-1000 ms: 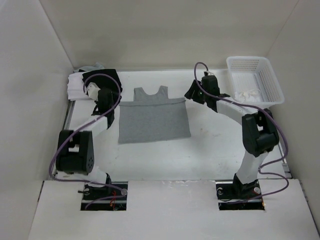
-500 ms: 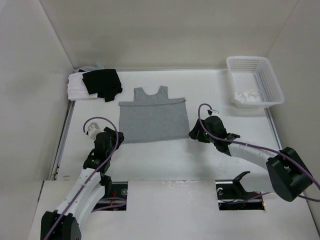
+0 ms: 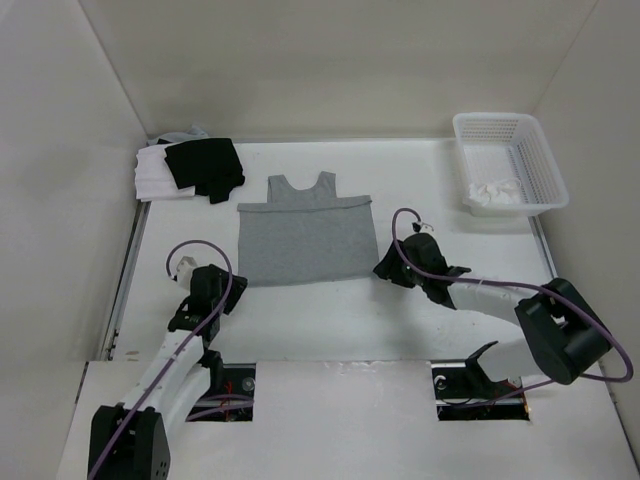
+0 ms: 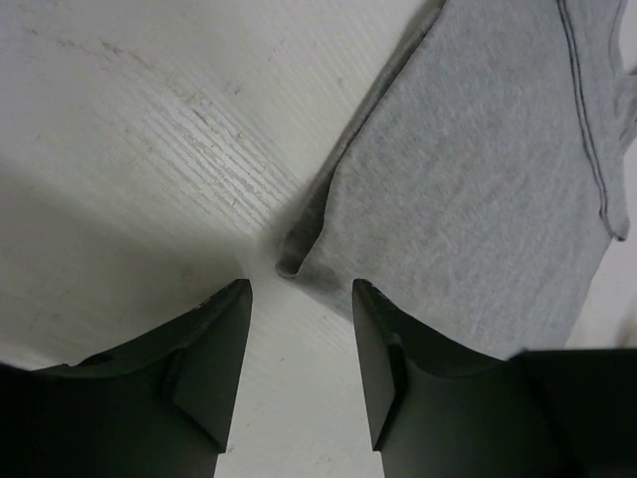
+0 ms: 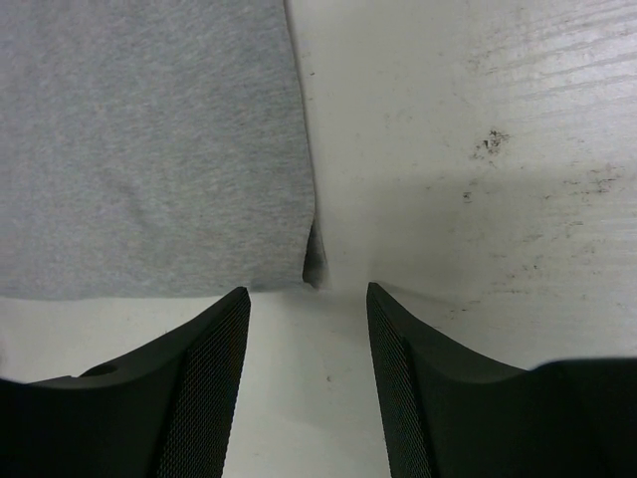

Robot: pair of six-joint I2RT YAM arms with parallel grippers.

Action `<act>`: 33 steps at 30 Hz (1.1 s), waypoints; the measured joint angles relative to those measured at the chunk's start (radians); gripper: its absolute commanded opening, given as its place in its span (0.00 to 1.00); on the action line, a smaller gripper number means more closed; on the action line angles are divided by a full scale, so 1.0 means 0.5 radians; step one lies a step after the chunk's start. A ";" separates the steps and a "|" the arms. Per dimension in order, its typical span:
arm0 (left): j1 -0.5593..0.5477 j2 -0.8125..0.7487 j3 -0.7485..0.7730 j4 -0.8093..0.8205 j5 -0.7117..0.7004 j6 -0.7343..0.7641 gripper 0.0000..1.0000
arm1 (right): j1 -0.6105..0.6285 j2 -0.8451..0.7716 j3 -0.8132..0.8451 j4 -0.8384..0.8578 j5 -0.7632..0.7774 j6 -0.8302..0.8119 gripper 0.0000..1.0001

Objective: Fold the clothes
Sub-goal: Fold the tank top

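Observation:
The grey tank top (image 3: 305,240) lies flat mid-table, its lower part doubled up over the chest and the straps pointing away from the arms. My left gripper (image 3: 228,285) is low at its near left corner (image 4: 291,265); the jaws stand open with bare table between them and the corner just ahead of the tips. At the near right corner (image 5: 313,267) my right gripper (image 3: 384,268) also stands open, that corner just beyond its fingertips. In the wrist views the grey fabric (image 4: 478,179) (image 5: 149,149) spreads out beyond each gripper (image 4: 299,299) (image 5: 309,299).
A black garment (image 3: 205,165) lies on folded white and grey cloth (image 3: 153,172) at the back left corner. A white plastic basket (image 3: 541,165) with a small white cloth (image 3: 495,190) stands at the back right. White walls close in the table on three sides.
Both arms have swung from the far side of the tank top down to its near corners. Over the last half second they only crept closer. The top has not moved.

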 measured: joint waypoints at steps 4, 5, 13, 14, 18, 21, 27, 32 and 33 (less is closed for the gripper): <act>0.054 0.085 -0.001 0.072 0.048 -0.010 0.30 | -0.002 0.040 0.000 0.044 -0.021 0.025 0.54; 0.063 0.107 -0.001 0.090 0.056 -0.010 0.26 | -0.002 0.051 0.000 0.066 -0.028 0.034 0.53; 0.073 0.223 -0.024 0.246 0.103 0.005 0.11 | -0.031 0.143 0.002 0.184 -0.095 0.077 0.36; 0.075 0.230 -0.031 0.266 0.108 0.008 0.10 | -0.032 0.156 0.003 0.195 -0.103 0.082 0.33; 0.091 0.237 -0.047 0.330 0.127 0.025 0.04 | -0.031 0.192 0.005 0.220 -0.136 0.100 0.18; 0.113 0.204 -0.050 0.365 0.139 0.034 0.02 | -0.031 0.204 0.005 0.217 -0.154 0.113 0.08; 0.120 -0.211 -0.029 0.277 0.176 0.050 0.00 | -0.013 -0.111 -0.066 0.145 -0.119 0.117 0.05; 0.020 -0.685 0.289 -0.130 0.186 0.110 0.00 | 0.175 -0.980 -0.069 -0.249 0.037 0.086 0.05; -0.008 -0.758 0.403 -0.207 0.178 0.136 0.00 | 0.235 -1.168 -0.030 -0.375 0.089 0.076 0.05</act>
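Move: The left hand's open fingers sit almost at the tank top's near-left corner, about 2 cm ahead and 2 cm below them. The near-right corner lies some 1 cm ahead, 2 cm left and 2 cm below the right hand. From the left hand, the tank top's shoulder straps are about 24 cm ahead and 15 cm right; the black garment is about 28 cm ahead and 9 cm left. Easing forward and down a centimetre or so, the right hand also slightly left, both hands shut their fingers and pinch the two near corners of the tank top, the left finishing just before the right. Both then lift quickly, about 16 cm, fingertips tilting up some 20 to 25 degrees, while the right also draws back about 5 cm towards its base. ##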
